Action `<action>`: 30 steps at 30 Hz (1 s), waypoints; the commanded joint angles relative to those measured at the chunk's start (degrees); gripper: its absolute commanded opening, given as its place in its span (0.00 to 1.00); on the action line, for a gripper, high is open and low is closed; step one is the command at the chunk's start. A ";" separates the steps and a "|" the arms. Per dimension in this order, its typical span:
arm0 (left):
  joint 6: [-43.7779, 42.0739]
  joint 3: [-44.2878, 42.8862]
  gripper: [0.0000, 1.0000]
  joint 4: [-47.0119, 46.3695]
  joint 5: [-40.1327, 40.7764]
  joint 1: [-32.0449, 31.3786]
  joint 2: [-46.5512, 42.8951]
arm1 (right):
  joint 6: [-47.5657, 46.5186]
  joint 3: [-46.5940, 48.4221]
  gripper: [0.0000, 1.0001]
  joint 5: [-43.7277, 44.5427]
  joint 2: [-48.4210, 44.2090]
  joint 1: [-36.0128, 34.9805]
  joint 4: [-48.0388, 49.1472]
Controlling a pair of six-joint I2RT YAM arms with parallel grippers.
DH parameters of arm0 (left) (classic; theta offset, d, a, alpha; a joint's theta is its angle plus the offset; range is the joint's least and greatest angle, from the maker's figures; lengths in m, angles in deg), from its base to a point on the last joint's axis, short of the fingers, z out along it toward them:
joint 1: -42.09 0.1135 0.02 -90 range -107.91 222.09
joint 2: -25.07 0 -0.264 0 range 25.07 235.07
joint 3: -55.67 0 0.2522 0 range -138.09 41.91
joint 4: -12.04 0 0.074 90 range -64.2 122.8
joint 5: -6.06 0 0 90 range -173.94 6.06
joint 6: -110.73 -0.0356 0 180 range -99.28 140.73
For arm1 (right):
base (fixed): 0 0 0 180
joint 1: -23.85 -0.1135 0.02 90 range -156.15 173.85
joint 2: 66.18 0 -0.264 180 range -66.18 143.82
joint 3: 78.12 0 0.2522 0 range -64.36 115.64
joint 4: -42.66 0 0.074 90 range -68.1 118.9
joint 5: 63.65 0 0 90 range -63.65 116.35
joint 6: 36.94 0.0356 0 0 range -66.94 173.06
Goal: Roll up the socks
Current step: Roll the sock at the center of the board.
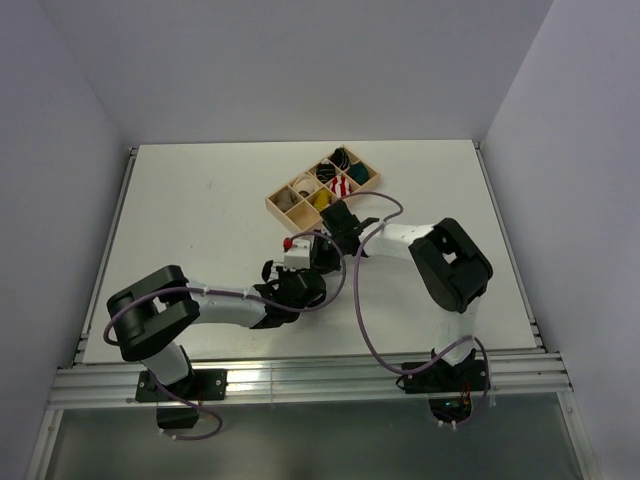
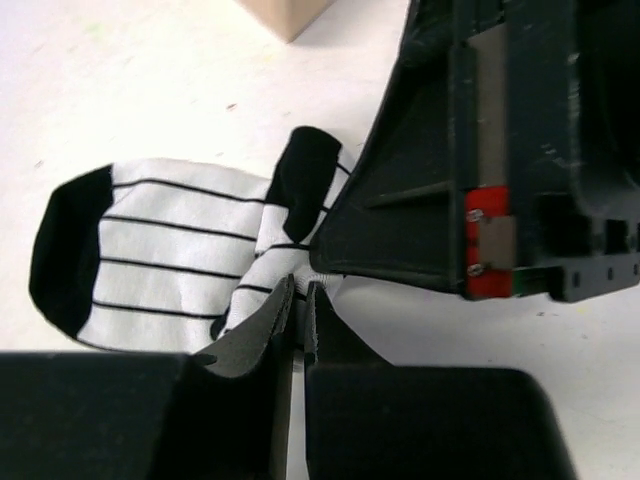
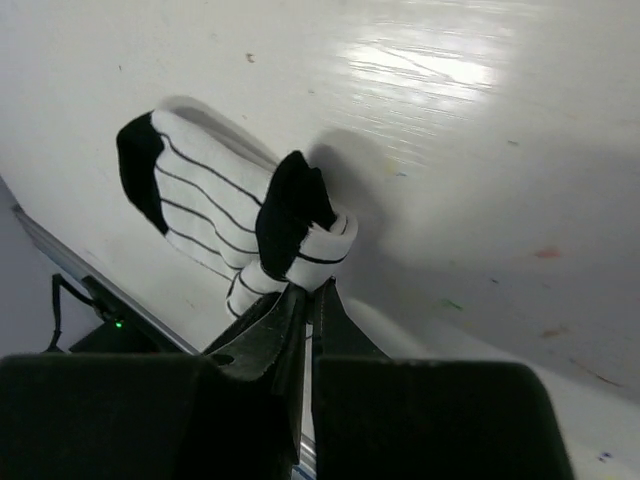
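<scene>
A white sock (image 2: 170, 250) with thin black stripes and black ends lies flat on the white table. One end is folded over into a small roll (image 3: 300, 225). My left gripper (image 2: 300, 290) is shut on the sock's white edge just below that fold. My right gripper (image 3: 310, 292) is shut empty against the rolled end from the opposite side. The right wrist's black housing (image 2: 520, 120) hangs close above the sock. From the top camera both grippers meet mid-table (image 1: 310, 262) and hide the sock.
A wooden compartment tray (image 1: 275, 205) holding several rolled bundles stands just behind the grippers; its corner (image 2: 285, 15) shows in the left wrist view. The table's metal front rail (image 3: 60, 265) runs well away from the sock. Cables loop around both arms.
</scene>
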 commanded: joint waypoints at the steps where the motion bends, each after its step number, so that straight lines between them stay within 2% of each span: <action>1: -9.00 3.62 0.00 -2.34 -4.26 1.90 3.87 | 3.68 -5.79 0.03 -1.11 -4.77 2.86 3.04; 4: -9.10 5.10 0.00 -5.33 -5.49 1.81 3.44 | 5.44 -9.92 0.15 -2.53 -8.02 4.18 8.58; 5: -9.19 5.72 0.00 -6.30 -6.71 1.81 2.74 | 5.71 -11.41 0.23 -2.44 -9.68 4.45 11.03; 11: -4.80 10.12 0.00 -9.64 -12.86 3.48 -5.78 | 7.82 -16.42 0.46 -0.77 -16.28 5.76 19.21; 17: 3.20 17.23 0.00 -15.35 -26.56 9.71 -13.08 | 9.58 -21.26 0.47 1.34 -20.50 6.56 26.33; 21: 8.91 22.76 0.00 -20.71 -36.94 17.34 -17.04 | 8.71 -22.50 0.49 0.99 -20.51 6.30 29.95; 26: 19.19 28.22 0.00 -29.14 -50.89 26.40 -16.70 | 6.51 -22.24 0.53 -0.42 -17.70 4.63 32.24; 30: 26.65 31.38 0.00 -36.60 -57.60 33.96 -12.93 | 5.80 -20.22 0.53 -1.11 -14.10 1.38 31.62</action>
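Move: The sock's roll is already at both closed grippers: its middle sits about 2 cm ahead of the left fingertips and roughly 1 cm back from the right ones. The unrolled part lies left of the roll, some 6 cm left and 2 cm ahead of the left fingers, or 6 cm left and 1 cm back from the right. The divided box stands about 16 cm ahead of the left gripper, 4 cm to its right. Keep the left gripper shut on the roll: ease it right a centimetre or two, then sweep it back left about 7 cm towards the unrolled part while rolling the wrist nearly 50 degrees, right side up. Meanwhile open the right fingers to about half, let go of the roll, draw right 4 cm and lift about 6 cm, then start back left and slightly down. ##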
